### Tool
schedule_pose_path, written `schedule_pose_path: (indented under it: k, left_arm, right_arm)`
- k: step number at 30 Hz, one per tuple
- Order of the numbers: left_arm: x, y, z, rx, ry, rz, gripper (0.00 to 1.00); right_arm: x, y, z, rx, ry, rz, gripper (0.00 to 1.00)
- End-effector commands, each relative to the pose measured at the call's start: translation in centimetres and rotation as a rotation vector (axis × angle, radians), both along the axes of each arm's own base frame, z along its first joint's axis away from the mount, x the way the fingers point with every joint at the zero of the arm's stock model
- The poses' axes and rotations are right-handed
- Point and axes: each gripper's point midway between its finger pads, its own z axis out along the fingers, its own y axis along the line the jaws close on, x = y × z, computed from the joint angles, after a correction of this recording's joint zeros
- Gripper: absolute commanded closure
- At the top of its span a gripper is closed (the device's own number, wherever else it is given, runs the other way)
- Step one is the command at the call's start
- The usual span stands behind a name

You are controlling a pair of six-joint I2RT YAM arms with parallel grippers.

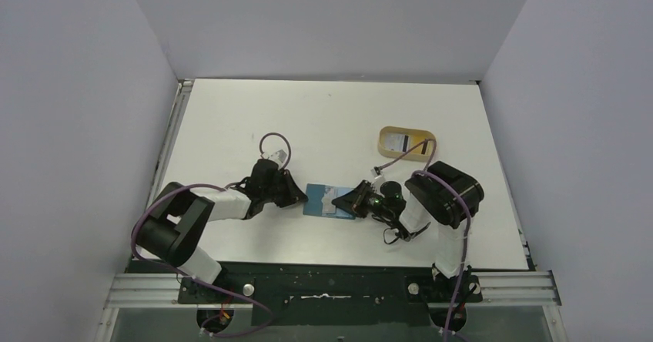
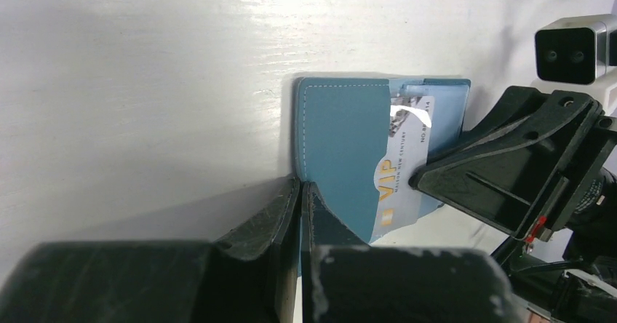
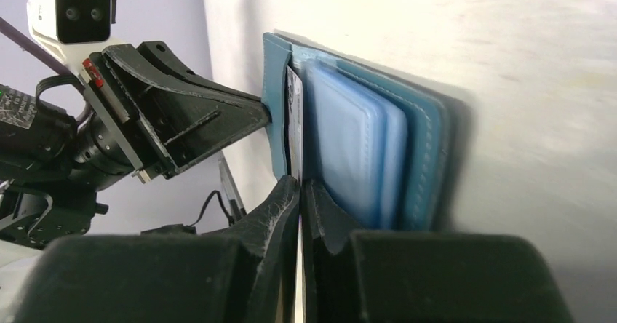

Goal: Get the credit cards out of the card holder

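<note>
The teal-blue card holder lies open on the table between both grippers. My left gripper is shut on its left edge; in the left wrist view the jaws pinch the teal cover. A pale credit card marked VIP sticks partly out of a pocket. My right gripper is shut on that card; in the right wrist view its jaws close on the card's thin edge, beside the holder's blue pockets. Another pale card with a black stripe lies in the tan tray.
The tan rounded tray stands at the back right, just beyond the right arm. Purple cables loop over both arms. Grey walls enclose the white table on three sides. The mounting rail runs along the near edge.
</note>
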Motion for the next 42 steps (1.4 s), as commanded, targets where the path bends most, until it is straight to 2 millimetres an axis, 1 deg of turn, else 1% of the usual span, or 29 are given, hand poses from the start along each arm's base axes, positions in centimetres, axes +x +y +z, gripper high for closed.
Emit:
schedule_pose_path:
  k: [1,5,8,9,11,14,17,19,21,24,26,28,32,35,39,42]
  left_arm:
    - [-3.9,5.2,-5.1,0.234,0.176,0.052,1.0]
    - [-3.3,5.6,-4.2,0.238,0.152,0.077,1.0]
    - [-2.7,5.6,-3.2,0.243,0.132,0.083,1.0]
    - [-2.3,5.5,-2.6,0.241,0.117,0.085,1.0]
    - [-2.2,5.7,-2.0,0.258,0.123,0.084,1.0]
    - [-1.4,5.6,-0.8,0.267,0.104,0.079,1.0]
    - [-0.8,5.7,0.3,0.279,0.089,0.082,1.0]
    - [-0.3,5.8,1.2,0.285,0.076,0.084,1.0]
    - [0.2,5.8,2.3,0.292,0.058,0.081,1.0]
    - [0.8,5.9,4.1,0.309,0.03,0.079,1.0]
    - [1.2,5.9,5.1,0.314,0.014,0.081,1.0]
    - [1.5,5.9,6.0,0.314,0.003,0.08,1.0]
    - [1.8,5.7,6.8,0.315,-0.003,0.072,1.0]
    - [1.9,5.5,7.2,0.315,-0.006,0.062,1.0]
    - [1.9,5.6,7.7,0.322,-0.011,0.058,1.0]
    - [1.7,5.8,7.9,0.323,-0.014,0.062,1.0]
  right_arm:
    - [-0.9,-2.6,-2.2,-0.158,0.03,-0.004,1.0]
    - [-1.5,-4.1,-1.5,-0.238,0.048,0.008,1.0]
    - [-0.9,-5.1,0.6,-0.297,0.024,0.01,1.0]
    - [-0.4,-5.5,1.7,-0.321,0.004,0.005,1.0]
    - [0.8,-6.6,4.2,-0.364,-0.037,-0.013,1.0]
    - [3.5,-8.6,8.2,-0.373,-0.104,-0.068,1.0]
    - [6.0,-11.2,10.9,-0.41,-0.145,-0.122,1.0]
    - [7.3,-13.1,11.6,-0.438,-0.147,-0.163,1.0]
    - [8.6,-15.3,11.7,-0.454,-0.141,-0.21,1.0]
    - [10.1,-18.9,10.3,-0.492,-0.107,-0.271,1.0]
    - [11.4,-20.9,9.6,-0.496,-0.105,-0.313,1.0]
    - [13.2,-22.3,9.5,-0.494,-0.127,-0.351,1.0]
    - [16.4,-23.3,9.5,-0.498,-0.166,-0.378,1.0]
    - [18.3,-23.6,8.8,-0.473,-0.162,-0.38,1.0]
    - [19.9,-23.6,7.8,-0.452,-0.149,-0.375,1.0]
    - [20.7,-23.7,7.4,-0.429,-0.145,-0.388,1.0]
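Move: The right fingers are already shut on the right edge of the VIP card, which is still partly in the left pocket; the card's middle is about 3 cm to their left, level fore and aft. The tray lies roughly 18 cm ahead and 24 cm to the right, about 1 cm lower. The open card holder's middle is some 2 cm left of the right hand and about 8 cm right of the left hand, whose fingers grip the holder's left edge. Rightward goes the right hand with the card pinched, while the left hand, still gripping the holder's edge, drags it left about 6 cm, then lifts that edge about 5 cm, rolling its left side up. The right hand arcs up, forward and right, then down over the tray, some 30 cm across in all, turning clockwise, fingers shut. ##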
